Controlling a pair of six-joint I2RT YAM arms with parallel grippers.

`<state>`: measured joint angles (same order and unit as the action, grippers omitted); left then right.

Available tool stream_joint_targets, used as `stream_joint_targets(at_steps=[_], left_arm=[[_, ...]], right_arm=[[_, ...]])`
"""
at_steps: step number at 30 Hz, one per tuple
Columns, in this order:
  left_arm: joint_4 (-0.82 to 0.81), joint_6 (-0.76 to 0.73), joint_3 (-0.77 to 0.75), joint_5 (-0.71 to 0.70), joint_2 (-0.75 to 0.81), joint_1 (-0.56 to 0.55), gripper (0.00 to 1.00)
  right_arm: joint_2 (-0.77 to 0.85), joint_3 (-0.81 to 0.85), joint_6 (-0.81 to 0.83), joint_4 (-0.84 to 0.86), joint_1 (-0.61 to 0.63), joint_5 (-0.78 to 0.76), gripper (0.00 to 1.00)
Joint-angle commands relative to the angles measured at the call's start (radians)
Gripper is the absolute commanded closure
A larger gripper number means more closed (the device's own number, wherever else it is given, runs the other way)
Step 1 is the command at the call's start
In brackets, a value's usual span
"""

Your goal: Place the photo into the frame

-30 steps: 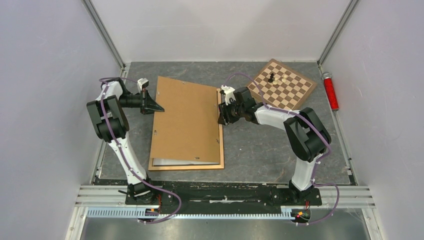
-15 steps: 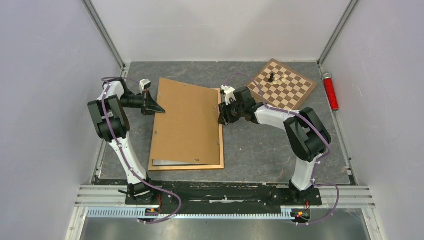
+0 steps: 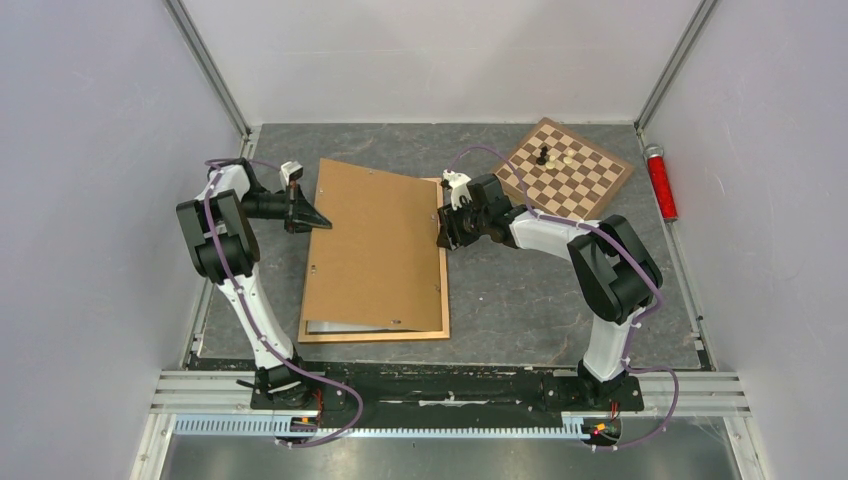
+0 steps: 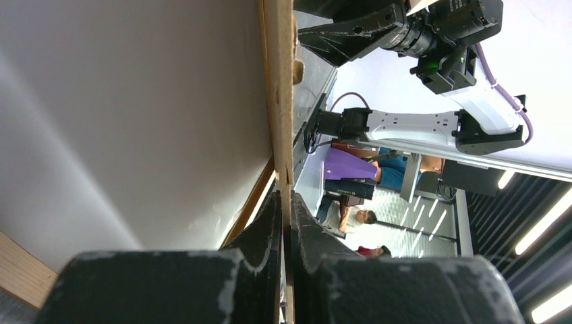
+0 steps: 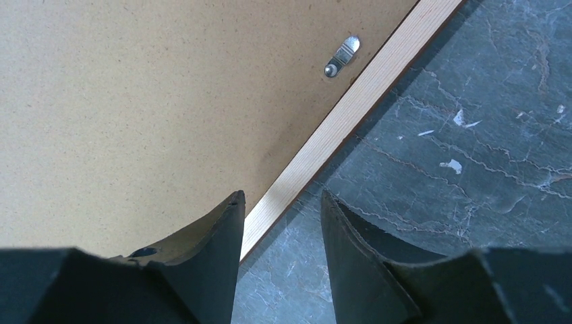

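The light-wood frame (image 3: 443, 300) lies flat on the left half of the table. The photo (image 3: 335, 325) rests inside it with its white back up; a strip shows at the near end, and the left wrist view shows more of the photo (image 4: 135, 115). A brown backing board (image 3: 375, 245) slants over both. My left gripper (image 3: 322, 220) is shut on the board's left edge (image 4: 278, 101) and holds it raised. My right gripper (image 3: 441, 240) hangs open over the frame's right rail (image 5: 351, 115), one finger above the board (image 5: 168, 88), the other above the table.
A chessboard (image 3: 570, 185) with a few pieces lies at the back right. A red cylinder (image 3: 661, 182) rests by the right wall. A metal turn clip (image 5: 340, 57) sits on the board near the frame's rail. White walls close in the table.
The left gripper has shifted slightly toward the near right with the board's edge in it, nudging the board. The right arm has not moved.
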<state>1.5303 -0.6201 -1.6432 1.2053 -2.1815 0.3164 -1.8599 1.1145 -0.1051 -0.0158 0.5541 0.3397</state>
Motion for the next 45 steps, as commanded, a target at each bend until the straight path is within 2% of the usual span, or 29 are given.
stream_joint_targets(at_steps=[1, 5, 9, 15, 21, 25, 28, 33, 45], left_arm=[[0.116, -0.032, -0.004, 0.055, -0.011, -0.010, 0.98], [0.116, -0.042, -0.015, 0.038, -0.033, -0.009, 0.94], [0.117, -0.046, -0.025, 0.027, -0.050, -0.010, 0.85], [0.113, -0.045, -0.044, 0.006, -0.061, -0.010, 0.65], [0.039, 0.026, -0.024, -0.052, -0.030, -0.008, 0.56], [-0.120, 0.165, 0.027, -0.162, 0.037, -0.007, 0.52], [-0.181, 0.226, 0.049, -0.232, 0.080, -0.008, 0.47], [-0.231, 0.282, 0.053, -0.318, 0.113, -0.008, 0.44], [-0.237, 0.303, 0.018, -0.380, 0.095, -0.043, 0.43]], right_arm=[[0.036, -0.006, -0.001, 0.027, -0.002, -0.010, 0.52], [0.037, -0.007, -0.001, 0.027, -0.002, -0.009, 0.52], [0.037, -0.006, 0.000, 0.027, -0.002, -0.009, 0.52], [0.036, -0.007, 0.000, 0.027, -0.002, -0.010, 0.52], [0.038, -0.007, 0.001, 0.027, -0.002, -0.010, 0.52], [0.044, -0.011, 0.000, 0.027, -0.002, -0.009, 0.52], [0.046, -0.012, -0.002, 0.027, -0.001, -0.007, 0.52], [0.047, -0.012, -0.007, 0.028, -0.002, -0.001, 0.52], [0.060, -0.024, -0.002, 0.033, -0.002, -0.003, 0.52]])
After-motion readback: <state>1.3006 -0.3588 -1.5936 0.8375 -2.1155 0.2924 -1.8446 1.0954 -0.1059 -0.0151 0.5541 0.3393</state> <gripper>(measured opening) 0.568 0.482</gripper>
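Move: About 12 cm to the right of the left hand, 7 cm nearer the base and 11 cm below lies the middle of the frame; its left rail runs some 4 cm left of the hand and equally far below. The brown backing board, its left edge still pinched and raised, has its middle about 12 cm right, 5 cm back and 5 cm down. From the right hand the frame's middle is roughly 16 cm left and 3 cm back, slightly lower. Lowering the raised left edge of the backing board towards the frame, the left hand sinks a centimetre or so and opens from almost shut to a little over half, ending the pinch. It then goes farther down, about 5 cm in all, easing some 2.5 cm left while the wrist tips the fingers about 20 degrees more downward; the lower finger stays under or against the board's edge. ##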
